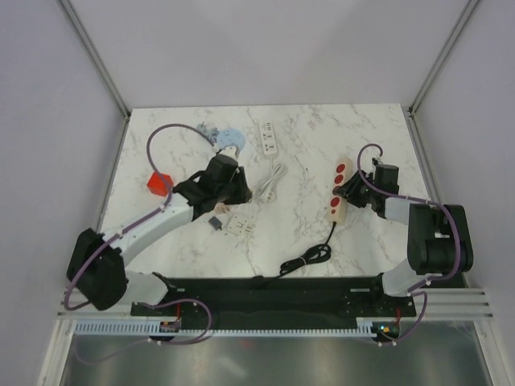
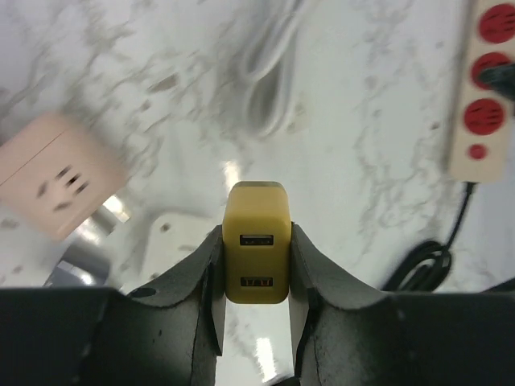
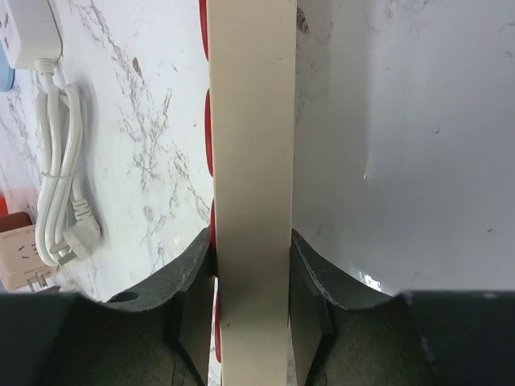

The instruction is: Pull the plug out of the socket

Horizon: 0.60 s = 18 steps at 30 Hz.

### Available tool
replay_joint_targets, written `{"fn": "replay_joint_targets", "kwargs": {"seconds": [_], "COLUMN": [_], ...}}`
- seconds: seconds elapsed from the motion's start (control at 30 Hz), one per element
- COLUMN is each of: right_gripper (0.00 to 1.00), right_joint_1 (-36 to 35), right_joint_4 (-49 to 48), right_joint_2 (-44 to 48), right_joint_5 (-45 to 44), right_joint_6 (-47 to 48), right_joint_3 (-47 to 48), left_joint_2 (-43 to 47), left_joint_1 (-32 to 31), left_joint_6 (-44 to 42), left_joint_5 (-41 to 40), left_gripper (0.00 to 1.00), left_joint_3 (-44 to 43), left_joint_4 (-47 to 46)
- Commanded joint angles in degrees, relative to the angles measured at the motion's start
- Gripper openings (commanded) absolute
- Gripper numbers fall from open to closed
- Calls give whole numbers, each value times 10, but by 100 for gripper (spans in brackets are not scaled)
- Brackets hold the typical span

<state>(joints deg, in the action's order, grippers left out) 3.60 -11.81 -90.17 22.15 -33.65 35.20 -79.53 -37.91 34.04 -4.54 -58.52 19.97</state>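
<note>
A yellow USB charger plug (image 2: 257,241) sits squeezed between my left gripper's (image 2: 257,257) fingers, held above the marble table and plugged into nothing. In the top view the left gripper (image 1: 233,193) hovers left of centre. The beige socket strip with red outlets (image 1: 339,186) lies on the right, also visible at the upper right of the left wrist view (image 2: 483,88). My right gripper (image 1: 348,193) is shut on the strip's side, which fills the space between its jaws edge-on (image 3: 253,161).
A pink cube socket (image 2: 56,185) and small grey and white pieces (image 1: 228,224) lie under the left arm. A coiled white cable (image 1: 269,185), a white power strip (image 1: 269,138), a red block (image 1: 158,183) and the strip's black cord (image 1: 310,257) are on the table.
</note>
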Motion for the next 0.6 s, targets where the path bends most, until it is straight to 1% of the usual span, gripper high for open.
{"fn": "replay_joint_targets", "kwargs": {"seconds": [0.0, 0.03, 0.13, 0.23, 0.33, 0.37, 0.47, 0.53, 0.57], "right_gripper": [0, 0, 0, 0, 0, 0, 0, 0, 0], "right_joint_1": [5, 5, -4, -23, -35, -52, -70, -83, -86], "right_joint_4": [60, 62, 73, 80, 87, 87, 86, 65, 55], "right_joint_2": [-24, -26, -37, -60, -102, -123, -164, -189, -217], "right_joint_5": [-62, -60, -54, -50, -43, -40, -39, -29, -25], "right_joint_6": [23, 20, -2, -26, -51, -58, -77, -96, -100], "right_joint_3": [6, 20, 50, 122, 177, 213, 282, 331, 348], "left_joint_2": [91, 104, 131, 151, 164, 164, 151, 141, 134], "left_joint_1": [14, 19, 31, 41, 54, 59, 77, 79, 79], "left_joint_6": [12, 17, 45, 83, 124, 140, 161, 169, 172], "left_joint_5": [-104, -107, -131, -161, -179, -174, -160, -160, -165], "left_gripper": [2, 2, 2, 2, 2, 2, 2, 2, 2], "left_joint_3": [67, 86, 102, 119, 148, 155, 172, 178, 179], "left_joint_4": [63, 86, 139, 168, 170, 170, 169, 169, 164]}}
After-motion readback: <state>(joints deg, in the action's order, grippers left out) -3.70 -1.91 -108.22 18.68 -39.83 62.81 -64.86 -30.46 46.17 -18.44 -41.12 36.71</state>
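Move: The left gripper, holding the yellow plug, has its clear spot beside the grey plug about 8 cm back, 15 cm left and 15 cm below. The grey plug is some 4 cm back and 11 left; the pink cube 2 ahead and 9 left; the white adapter 5 back and 3 left. For the right gripper, holding the beige strip, open table lies roughly 15 cm ahead and 7 left; the black cord coil 20 back and 14 left. Swing the left gripper, still pinching the yellow plug, about 14 cm left while drawing it back and sinking some 7 cm each, past the white adapter towards the clear table by the grey plug; turn it counter-clockwise some 25 degrees, tipping it further down. After a short pause, carry the gripped beige strip forward with the right gripper, speeding up, and about half as far left, rising slightly and pulling its cord along. ##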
